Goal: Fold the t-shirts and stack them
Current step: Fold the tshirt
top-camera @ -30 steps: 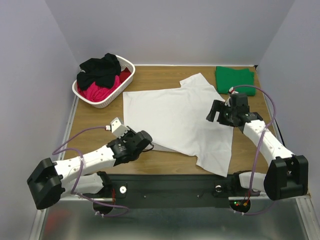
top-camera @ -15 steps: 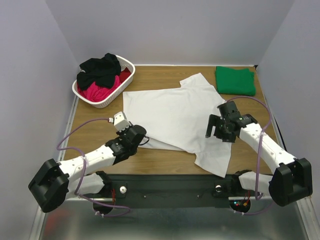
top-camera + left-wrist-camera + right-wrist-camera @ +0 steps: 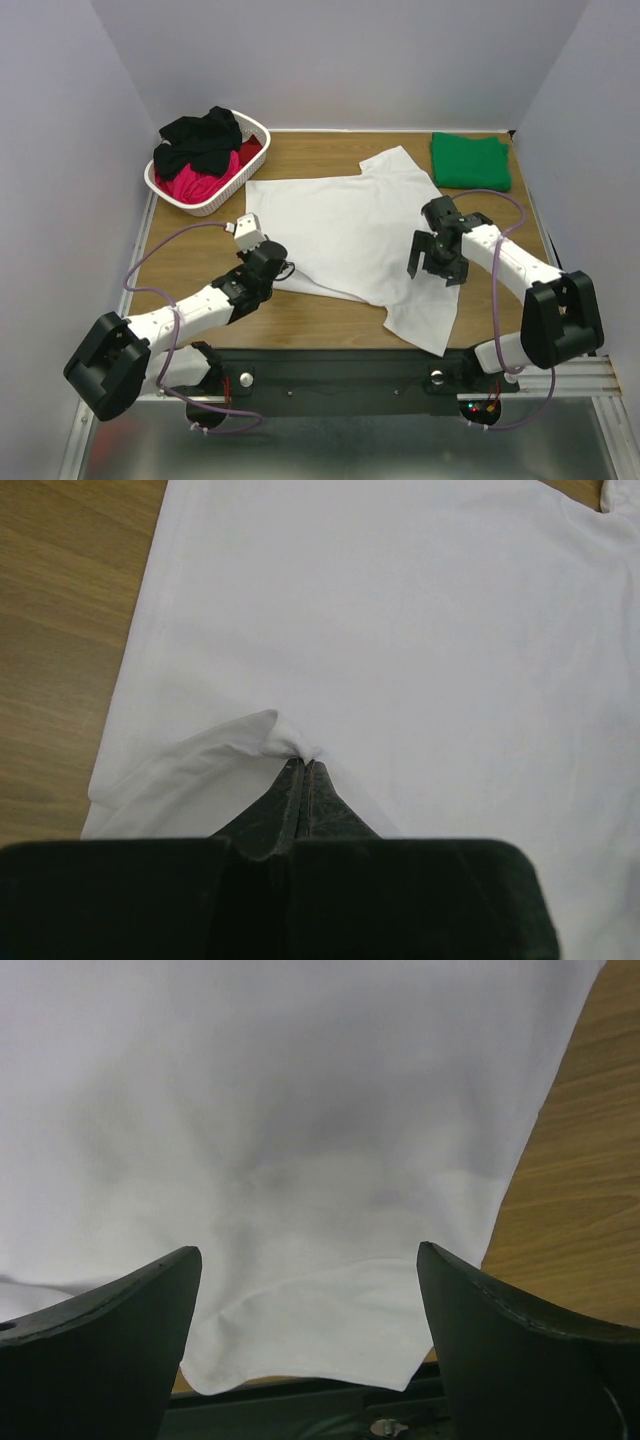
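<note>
A large white t-shirt lies spread on the wooden table, one sleeve toward the back and one toward the near right. My left gripper is shut on its near left edge; in the left wrist view the jaws pinch a small raised fold of the white cloth. My right gripper hovers open over the shirt's right side. In the right wrist view, its fingers stand wide apart above the near sleeve. A folded green t-shirt lies at the back right.
A white lattice basket at the back left holds a black shirt and a red one. The black mounting rail runs along the near table edge. Walls close in on the left, back and right.
My left gripper has moved away from the near edge. My right gripper has swung nearer over the shirt, still open.
</note>
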Tool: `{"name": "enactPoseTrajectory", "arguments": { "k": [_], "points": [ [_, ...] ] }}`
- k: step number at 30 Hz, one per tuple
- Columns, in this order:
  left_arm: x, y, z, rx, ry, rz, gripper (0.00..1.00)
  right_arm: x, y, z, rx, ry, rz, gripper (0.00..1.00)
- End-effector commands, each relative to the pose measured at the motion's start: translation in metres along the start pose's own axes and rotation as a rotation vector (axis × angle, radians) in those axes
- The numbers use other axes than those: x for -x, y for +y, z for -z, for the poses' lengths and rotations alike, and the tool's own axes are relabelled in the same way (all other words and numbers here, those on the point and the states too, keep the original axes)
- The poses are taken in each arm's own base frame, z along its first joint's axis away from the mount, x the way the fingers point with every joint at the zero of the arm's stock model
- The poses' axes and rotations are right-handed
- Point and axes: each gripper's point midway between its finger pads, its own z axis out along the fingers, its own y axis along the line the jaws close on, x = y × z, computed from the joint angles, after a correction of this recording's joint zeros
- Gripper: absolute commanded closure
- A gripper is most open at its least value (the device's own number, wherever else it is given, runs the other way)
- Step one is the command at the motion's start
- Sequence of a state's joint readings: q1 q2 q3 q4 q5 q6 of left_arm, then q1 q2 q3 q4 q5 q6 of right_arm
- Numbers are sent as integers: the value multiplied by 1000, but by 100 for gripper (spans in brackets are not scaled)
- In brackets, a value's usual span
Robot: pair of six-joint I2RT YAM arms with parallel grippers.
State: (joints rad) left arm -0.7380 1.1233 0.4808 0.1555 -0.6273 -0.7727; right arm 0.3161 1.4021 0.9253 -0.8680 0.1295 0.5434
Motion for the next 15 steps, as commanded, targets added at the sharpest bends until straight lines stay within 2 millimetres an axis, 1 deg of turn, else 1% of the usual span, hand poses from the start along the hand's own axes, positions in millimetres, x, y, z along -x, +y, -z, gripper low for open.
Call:
{"name": "enactPoseTrajectory", "arguments": {
  "k": [1,5,8,9,12,13,14,15],
  "points": [
    [1,3,-3,-16,-13,-15,100,44,12,0,-10,-150,-17,5],
    [1,8,-9,-7,-7,-5,100,50,12,-17,-46,-147,2,4],
    [-1,8,-12,-9,1,-7,100,58,17,-26,-47,-161,10,4],
    [0,8,-13,-8,-2,-7,100,61,19,-31,-49,-160,14,3],
    [3,8,-16,-3,-7,-5,100,71,26,-37,-37,-180,15,3],
    [2,9,-17,-2,-4,-7,100,71,26,-43,-51,-171,19,3],
    [2,10,-18,-2,-4,-2,100,75,28,-43,-50,-178,18,3],
    [4,11,-19,-2,-6,5,100,76,28,-48,-59,-175,19,3]
  ]
}}
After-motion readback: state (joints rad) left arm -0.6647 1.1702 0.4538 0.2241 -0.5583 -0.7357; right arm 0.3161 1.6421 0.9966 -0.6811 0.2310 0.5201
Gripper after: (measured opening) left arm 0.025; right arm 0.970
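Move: The right hand, wide open and pointing down, has its shirt patch, near the white t-shirt's neck end, about 6 cm ahead and 5 cm below. The near sleeve is some 14 cm back and 3 cm left, and the green shirt about 26 cm ahead and 9 cm right. The left hand already pinches the near hem flap; the far hem corner lies roughly 16 cm ahead, 5 cm left and 9 cm below it, the basket some 19 cm ahead and 14 cm left. Slide the open right gripper forward about 5 cm over the white t-shirt while sinking 3 to 4 cm, bringing the fingertips close above the cloth; keep the fingers wide and tilt only slightly. Meanwhile keep the left gripper shut on the hem flap and ease it gently down, drifting a little forward and left over the shirt's body. ##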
